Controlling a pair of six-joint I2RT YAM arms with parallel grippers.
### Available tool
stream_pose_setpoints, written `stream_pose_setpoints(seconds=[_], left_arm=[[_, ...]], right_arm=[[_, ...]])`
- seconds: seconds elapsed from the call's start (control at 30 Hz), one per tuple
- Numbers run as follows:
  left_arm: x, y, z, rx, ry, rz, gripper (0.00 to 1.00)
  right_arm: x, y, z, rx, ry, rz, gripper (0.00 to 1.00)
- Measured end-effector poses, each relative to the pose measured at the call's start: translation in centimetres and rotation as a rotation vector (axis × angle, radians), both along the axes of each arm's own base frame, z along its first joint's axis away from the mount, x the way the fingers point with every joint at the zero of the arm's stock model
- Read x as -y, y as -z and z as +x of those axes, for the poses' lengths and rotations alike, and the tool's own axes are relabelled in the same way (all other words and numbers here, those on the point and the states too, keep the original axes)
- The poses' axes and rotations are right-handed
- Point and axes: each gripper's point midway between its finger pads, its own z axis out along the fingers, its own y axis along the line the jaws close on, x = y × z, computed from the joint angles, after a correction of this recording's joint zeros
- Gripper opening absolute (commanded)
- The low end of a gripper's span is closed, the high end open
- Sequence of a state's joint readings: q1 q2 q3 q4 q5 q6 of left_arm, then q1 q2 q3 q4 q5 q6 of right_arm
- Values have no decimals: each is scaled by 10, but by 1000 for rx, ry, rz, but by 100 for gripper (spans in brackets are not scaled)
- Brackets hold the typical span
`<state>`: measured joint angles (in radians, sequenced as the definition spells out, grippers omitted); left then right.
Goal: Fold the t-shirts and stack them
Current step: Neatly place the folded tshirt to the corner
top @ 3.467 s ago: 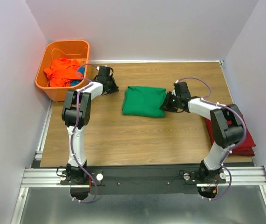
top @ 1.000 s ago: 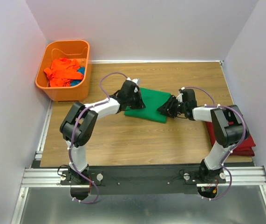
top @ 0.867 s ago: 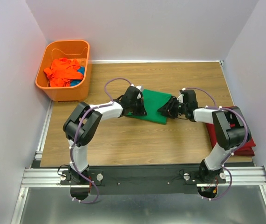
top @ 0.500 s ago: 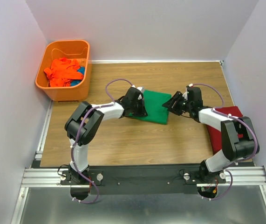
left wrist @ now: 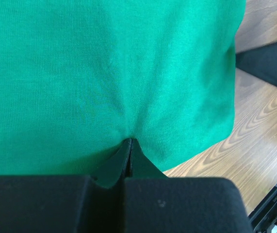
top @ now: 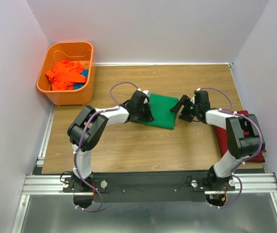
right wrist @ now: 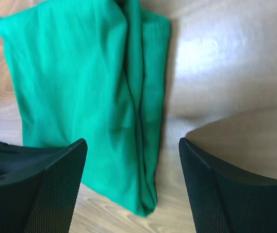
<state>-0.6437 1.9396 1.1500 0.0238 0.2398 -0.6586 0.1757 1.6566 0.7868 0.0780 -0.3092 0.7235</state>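
Observation:
A folded bright green t-shirt (top: 161, 110) (left wrist: 109, 73) (right wrist: 80, 82) lies flat at the middle of the wooden table. My left gripper (top: 146, 114) (left wrist: 129, 142) is shut, its tips resting on the shirt's left part, where small creases run out from them. My right gripper (top: 181, 110) (right wrist: 132, 141) hangs open just off the shirt's right folded edge, with nothing between its fingers. A dark red t-shirt (top: 260, 155) lies at the table's right edge, mostly under the right arm. A crumpled orange t-shirt (top: 63, 75) sits in the basket.
The orange plastic basket (top: 70, 45) stands at the back left corner of the table, with a bit of blue cloth (top: 83, 74) beside the orange shirt. White walls close in the table on three sides.
The left arm came from the basket and set its shut tips on the green shirt. The shirt slid slightly right. The right gripper let go of the shirt's right edge and opened wide.

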Motion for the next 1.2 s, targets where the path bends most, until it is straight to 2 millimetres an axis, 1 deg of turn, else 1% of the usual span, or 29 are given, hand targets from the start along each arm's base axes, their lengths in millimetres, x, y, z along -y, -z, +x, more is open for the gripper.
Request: stream_pose_setpoints(seconds=[0.13,0.23,0.27,0.4,0.53,0.57,0.63,0.67,0.7,0.73,0.8,1.0,1.1,1.17,1.2], left_arm=[[0,0,0,0,1,0,0],[0,0,0,0,1,1,0],[0,0,0,0,1,1,0],[0,0,0,0,1,1,0],[0,0,0,0,1,1,0],[0,0,0,0,1,1,0],[0,0,0,0,2,2,0],[0,0,0,0,3,3,0],[0,0,0,1,3,3,0],[0,0,0,1,3,3,0],[1,-1,1,0,3,4,0],[0,-7,4,-4,11,23,0],[-2,-13,8,3,10,26,0],[-6,-22,9,9,7,28,0],[-8,-27,11,15,5,27,0]], right_arm=[[-2,1,17,17,2,0,78],[-6,2,25,26,-2,2,74],[-8,2,28,29,-3,0,71],[-15,4,35,35,-10,1,66],[-20,8,42,37,-9,0,53],[-21,9,44,37,-5,1,49],[-22,11,47,41,2,-2,35],[-21,13,48,38,8,-8,13],[-21,16,48,32,15,-9,3],[-20,17,50,34,16,-10,1],[-20,21,51,25,25,-16,1],[-13,20,56,15,75,-64,1],[0,19,58,-14,152,-135,0],[16,19,57,-48,226,-191,0],[20,19,56,-54,239,-203,1]])
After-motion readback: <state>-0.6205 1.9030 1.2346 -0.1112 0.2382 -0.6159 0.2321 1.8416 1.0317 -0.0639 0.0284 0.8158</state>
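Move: The green t-shirt is folded into a flat bundle, its middle about 10 cm left and 2 cm ahead of the open right hand, 2 cm below. The stretch of its right edge to be pinched is some 5 cm ahead, 2 cm left and 2 cm lower. The red t-shirt stack lies about 32 cm to this hand's right and 11 cm back. From the left hand, already shut on top of the bundle, the bundle's middle is 4 cm ahead, 3 cm right and just below. The right fingers close on the green bundle's right edge and pinch it, having reached forward about 5 cm and sunk 2 cm; they then drag it some 4 cm to the right, the wrist turning clockwise and rolling, about 20 degrees in all. The left hand keeps its shut tips resting on the cloth until the pinch is made, then lifts off nearly 3 cm. ##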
